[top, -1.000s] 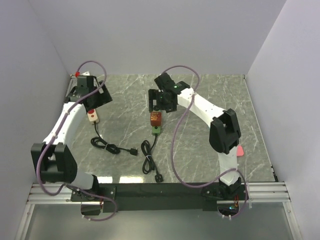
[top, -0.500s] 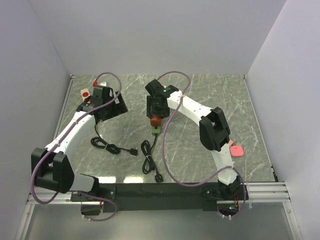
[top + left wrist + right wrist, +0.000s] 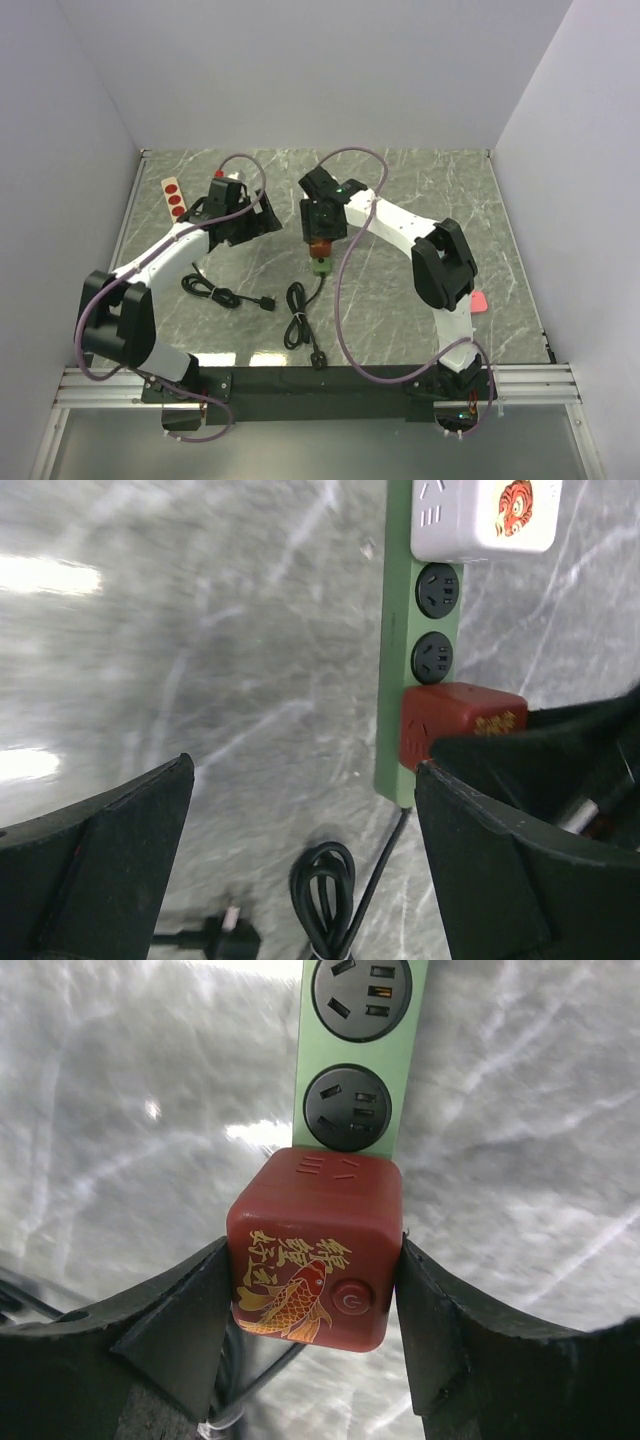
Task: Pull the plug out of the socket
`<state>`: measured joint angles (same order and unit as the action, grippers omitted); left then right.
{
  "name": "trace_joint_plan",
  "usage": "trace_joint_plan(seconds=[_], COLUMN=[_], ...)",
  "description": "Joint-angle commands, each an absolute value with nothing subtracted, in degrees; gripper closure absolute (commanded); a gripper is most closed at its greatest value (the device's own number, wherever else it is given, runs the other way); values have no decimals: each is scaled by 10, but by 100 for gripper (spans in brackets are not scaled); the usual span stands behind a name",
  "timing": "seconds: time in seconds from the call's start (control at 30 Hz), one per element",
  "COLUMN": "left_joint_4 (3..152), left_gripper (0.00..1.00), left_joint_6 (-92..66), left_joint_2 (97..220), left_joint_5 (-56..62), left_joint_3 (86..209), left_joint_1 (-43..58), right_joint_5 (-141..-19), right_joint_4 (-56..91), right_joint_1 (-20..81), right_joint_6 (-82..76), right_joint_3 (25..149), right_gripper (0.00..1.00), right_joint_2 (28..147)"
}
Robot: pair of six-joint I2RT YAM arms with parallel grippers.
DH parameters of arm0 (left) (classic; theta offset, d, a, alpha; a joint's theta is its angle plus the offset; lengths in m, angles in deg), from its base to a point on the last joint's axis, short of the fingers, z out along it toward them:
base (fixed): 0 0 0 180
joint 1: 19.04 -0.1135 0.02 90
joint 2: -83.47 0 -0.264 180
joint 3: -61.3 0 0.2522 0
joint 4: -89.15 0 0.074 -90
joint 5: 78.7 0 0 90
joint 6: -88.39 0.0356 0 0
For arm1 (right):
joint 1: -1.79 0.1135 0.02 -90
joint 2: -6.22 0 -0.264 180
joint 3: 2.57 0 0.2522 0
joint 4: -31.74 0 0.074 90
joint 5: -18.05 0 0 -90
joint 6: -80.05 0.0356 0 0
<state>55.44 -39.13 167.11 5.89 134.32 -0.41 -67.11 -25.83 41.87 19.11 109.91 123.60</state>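
Note:
A red cube plug (image 3: 315, 1260) with a gold fish print sits in the green socket strip (image 3: 410, 1070), at the end nearest its cable. My right gripper (image 3: 315, 1250) is shut on this plug, one finger pressed on each side. From above, the right gripper (image 3: 322, 222) covers most of the strip, and only the red plug (image 3: 318, 248) and the green end (image 3: 323, 266) show. My left gripper (image 3: 305, 770) hangs open over bare table just left of the strip (image 3: 398, 730). A white cube plug (image 3: 487, 518) sits further along the strip.
Two coiled black cables (image 3: 222, 294) (image 3: 298, 322) lie on the marble table in front of the strip. A white strip with red dots (image 3: 172, 192) lies at the far left. A pink object (image 3: 480, 300) rests by the right arm. Walls close three sides.
My right gripper came down over the red plug and closed on its sides. The left arm swung right from the far left corner towards the strip, staying open.

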Motion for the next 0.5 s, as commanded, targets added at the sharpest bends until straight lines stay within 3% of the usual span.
trace_joint_plan(seconds=[0.0,0.1,0.2,0.23,0.3,0.33,0.43,0.47], left_joint_4=[625,649,688,698,734,743,791,800], left_gripper=[4,10,29,45,62,79,99,99], left_joint_6=[-413,-428,-444,-450,-471,-478,-499,-509], left_joint_2=[1701,1732,1762,1770,1793,1806,1826,1842], left_joint_5=[5,-18,-36,-48,-60,-69,-82,-94], left_joint_3=[1337,1341,1345,1346,1344,1346,1354,1357], left_joint_1=[17,35,54,57,66,70,83,85], right_joint_5=[-670,-699,-752,-776,-778,-780,-777,-771], right_joint_4=[-324,-325,-305,-293,-285,-283,-283,-286], right_joint_1=[404,388,369,365,361,359,359,360], right_joint_6=[117,101,99,102,107,108,107,106], right_joint_3=[1066,1045,1004,983,967,954,943,942], right_gripper=[100,100,100,100,100,100,100,95], right_joint_2=[1172,1154,1134,1122,1111,1098,1079,1077])
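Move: The right hand already has the red plug between its fingers, its middle about 1 cm below the hand point; the green socket under it is centred some 5 cm farther out, 1 cm left and 5 cm below that hand. From the left hand the green socket lies about 13 cm right, 4 cm ahead and 10 cm down; the red plug is 14 cm right, 1 cm back and 6 cm below, the white plug 12 cm right, 11 cm ahead and 6 cm below. Keeping its grip on the red plug, the right hand drags it level to the right by about 6 cm and back towards the base by 4 cm, the green socket coming along. Meanwhile the left hand sweeps some 10 cm right and sinks 5 cm towards the socket's left side, its wide-open fingers shutting fully on nothing as the wrist rolls its left side down and turns a little clockwise, stopping short of any touch. ##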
